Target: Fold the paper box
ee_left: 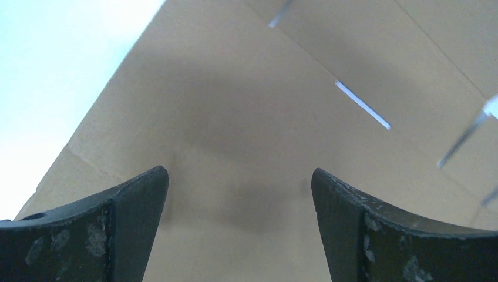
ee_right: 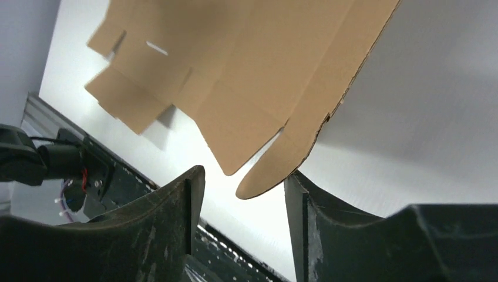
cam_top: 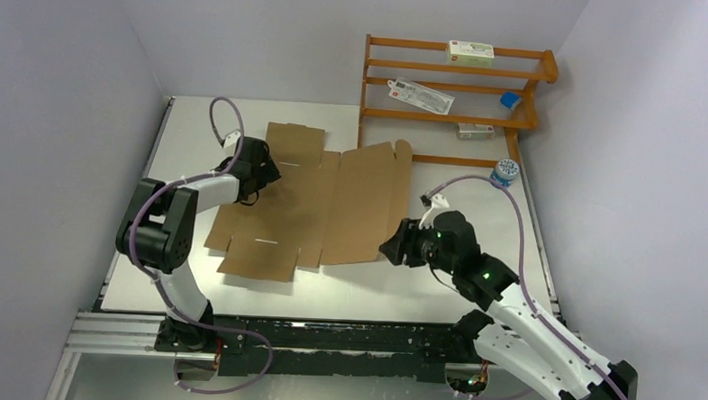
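Note:
The paper box (cam_top: 332,199) is a brown die-cut cardboard sheet lying mostly flat on the white table, its right panel slightly raised. My left gripper (cam_top: 263,173) hangs open just above its left part, and in the left wrist view bare cardboard (ee_left: 246,106) fills the space between the spread fingers of that gripper (ee_left: 239,171). My right gripper (cam_top: 393,249) sits at the sheet's near right corner. In the right wrist view its jaws (ee_right: 245,171) stand apart, and the rounded flap tip (ee_right: 264,182) of the cardboard (ee_right: 264,70) lies just ahead of them, close to the right finger (ee_right: 299,200), ungripped.
A wooden rack (cam_top: 454,96) stands at the back right holding white cartons (cam_top: 470,52) and a small blue item (cam_top: 510,99). A round blue-and-white object (cam_top: 503,173) sits by the rack's foot. The black rail (cam_top: 326,336) runs along the table's near edge.

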Robot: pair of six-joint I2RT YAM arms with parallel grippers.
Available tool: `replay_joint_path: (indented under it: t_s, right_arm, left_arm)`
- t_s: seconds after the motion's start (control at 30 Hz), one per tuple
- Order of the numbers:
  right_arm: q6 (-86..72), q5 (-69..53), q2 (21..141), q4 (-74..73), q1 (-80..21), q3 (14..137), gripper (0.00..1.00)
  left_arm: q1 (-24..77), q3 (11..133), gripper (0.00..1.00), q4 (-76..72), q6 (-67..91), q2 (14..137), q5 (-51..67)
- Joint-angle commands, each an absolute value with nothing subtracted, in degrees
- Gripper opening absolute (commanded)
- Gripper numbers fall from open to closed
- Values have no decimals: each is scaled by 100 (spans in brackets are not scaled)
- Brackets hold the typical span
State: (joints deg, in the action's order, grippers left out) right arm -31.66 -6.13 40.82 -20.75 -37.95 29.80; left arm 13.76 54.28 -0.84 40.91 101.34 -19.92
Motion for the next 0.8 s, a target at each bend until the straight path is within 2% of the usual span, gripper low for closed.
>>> replay_joint_path:
  t_s: [0.0, 0.13, 0.37, 0.5, 0.57, 0.77]
  right_arm:
    - [-2596, 44, 4404, -2539, -3839, 3773, 59]
    - [-2037, 994, 5320, -2451, -3837, 4490, 66]
    - [-1364, 2674, 6176, -2487, -3840, 5635, 79]
    - [-1074, 2439, 6818, -2382, -3836, 6163, 84]
    - [-855, 1876, 7083, -1826, -3814, 6112, 87]
    - [-826, 1061, 8469, -1537, -3775, 6056, 89]
  left_arm:
    - [1675, 5466, 97, 325, 3777, 9247, -2196]
    - [1872, 4992, 97, 886, 4137, 8218, -2650]
    - [1970, 3813, 97, 1125, 4516, 6977, -1877]
    - [2022, 3277, 97, 992, 4776, 6769, -1356]
    - [2083, 3164, 97, 991, 4876, 6797, -1239]
    - [2119, 3129, 98, 941, 4973, 7116, -1421]
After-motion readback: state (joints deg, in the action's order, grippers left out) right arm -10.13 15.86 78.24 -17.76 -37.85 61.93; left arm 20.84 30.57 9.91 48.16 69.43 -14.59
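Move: The left hand, low over the far part of the paper box, goes back for the near slot, about 19 cm back, level sideways and 3 cm down; the far slot is some 4 cm ahead and 5 cm right. For the right hand, the middle of the box's right-hand panel lies roughly 15 cm ahead, 6 cm left and 12 cm below; the outer strip's lifted near end is about 2 cm ahead, 2 cm left and 4 cm lower. The left hand, fingers kept wide open, lifts off the cardboard by about 10 cm, travels back some 14 cm and sinks again until it hovers low just beyond the near slot. Meanwhile the right hand leaves the outer strip's near end and spreads its half-open fingers almost fully, going forward about 16 cm while rising and rolling its left side down, then sinks a little with a short swing left to end well above the right-hand panel, touching nothing. ##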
